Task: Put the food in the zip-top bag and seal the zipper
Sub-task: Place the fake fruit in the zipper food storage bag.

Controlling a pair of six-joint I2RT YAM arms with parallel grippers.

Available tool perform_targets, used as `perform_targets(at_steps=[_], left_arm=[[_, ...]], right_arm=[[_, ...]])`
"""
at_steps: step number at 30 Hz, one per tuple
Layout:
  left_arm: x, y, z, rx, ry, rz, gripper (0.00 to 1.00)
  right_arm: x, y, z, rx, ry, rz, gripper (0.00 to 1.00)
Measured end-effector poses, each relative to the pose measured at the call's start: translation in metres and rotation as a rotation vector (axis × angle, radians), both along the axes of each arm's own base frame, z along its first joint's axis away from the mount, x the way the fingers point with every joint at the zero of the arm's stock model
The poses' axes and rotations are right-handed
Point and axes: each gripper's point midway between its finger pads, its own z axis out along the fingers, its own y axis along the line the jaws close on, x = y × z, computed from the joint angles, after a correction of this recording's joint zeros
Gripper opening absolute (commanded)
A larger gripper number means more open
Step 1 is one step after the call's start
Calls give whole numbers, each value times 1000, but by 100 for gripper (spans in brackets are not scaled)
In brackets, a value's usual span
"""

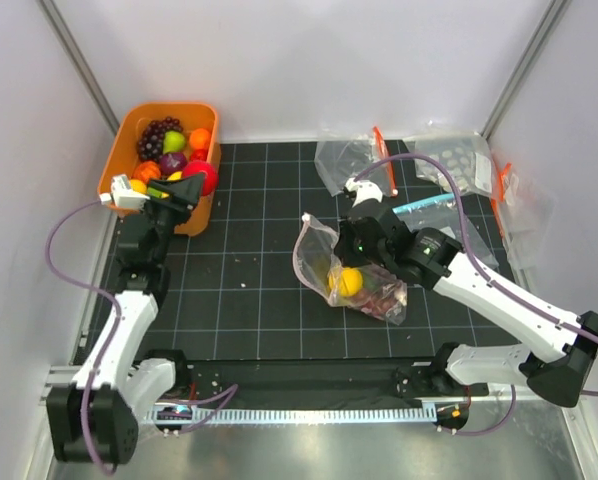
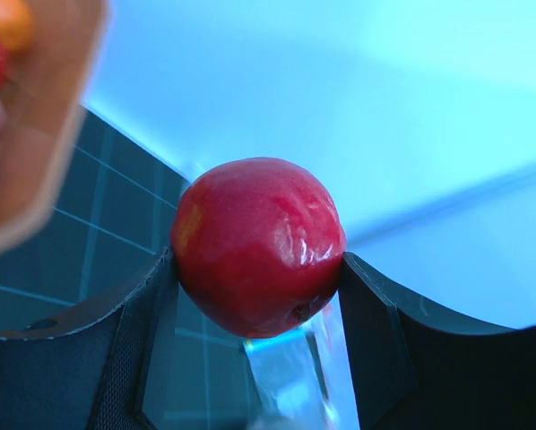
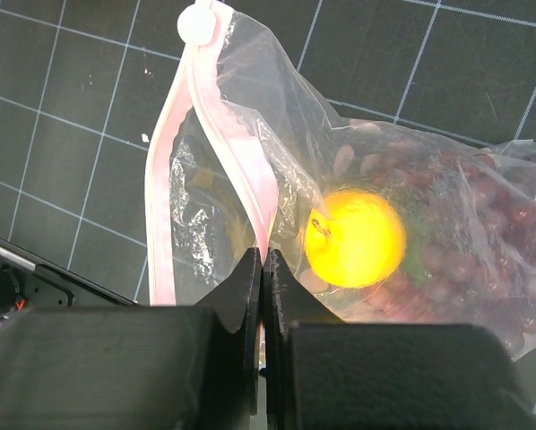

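Observation:
My left gripper (image 2: pixel 257 269) is shut on a glossy red fruit (image 2: pixel 257 244), squeezed between both fingers. In the top view that gripper (image 1: pixel 192 186) hovers at the right rim of the orange tub (image 1: pixel 126 131), which holds several more food pieces. The zip-top bag (image 1: pixel 314 252) lies mid-mat with a yellow lemon (image 3: pixel 354 237) and purple grapes (image 3: pixel 483 224) inside. Its pink zipper (image 3: pixel 165 179) gapes open. My right gripper (image 3: pixel 264 260) is shut on one lip of that zipper, just left of the lemon (image 1: pixel 350 281).
Other clear bags lie at the back right: one (image 1: pixel 343 160) with an orange strip, one printed with dots (image 1: pixel 457 160), and one with a blue strip (image 1: pixel 420 205). White walls close in on three sides of the black grid mat (image 1: pixel 249 280).

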Motion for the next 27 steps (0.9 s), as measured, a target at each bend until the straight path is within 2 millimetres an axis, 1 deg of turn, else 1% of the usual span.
perform_targets(at_steps=[1,5,7,10,12,15,21,24,27], left_arm=[[-14,-12,8,7,-22,-36,27],[-62,-51,29,36,-89,-171,27],[-83,-67,32,50,-100,-233,27],[-107,-86,29,65,-98,-318,25],[-115,-97,22,69,-81,-363,25],[-127,-118,7,82,-40,-444,25],[-149,-174,-31,192,56,-602,25],[-158,-203,-52,279,108,-664,26],[-162,-226,-61,357,134,-701,27]], right_arm=[[1,1,-1,-2,3,1,1],[2,4,-4,1,10,3,1],[2,6,-4,5,11,3,1],[2,7,-3,16,14,2,1],[2,8,-3,22,15,0,1],[2,9,-2,27,15,-1,1],[3,9,-1,29,14,-5,1],[3,6,6,26,7,-13,1],[4,1,16,24,-10,-30,1]])
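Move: The left hand already holds the red fruit. The bag's open mouth lies about 13 cm back, 26 cm to its right and 11 cm lower. Inside the bag the yellow fruit is some 12 cm back, 30 cm right and 21 cm below; the orange box stands about 17 cm ahead, 9 cm left and 17 cm down. From the right hand, pinching the rim, the mouth's middle is level fore and aft, 3 cm left, 4 cm lower. Still gripping the red fruit, the left hand sweeps away from the orange box to the bag's mouth, some 23 cm right and 16 cm back. It rises about 3 cm at first, then sinks about 9, mostly rightward by then, while swinging roughly 40 degrees clockwise to aim the fruit into the opening. The right hand keeps its pinch on the rim, nearly still, lifting slightly at the end. ##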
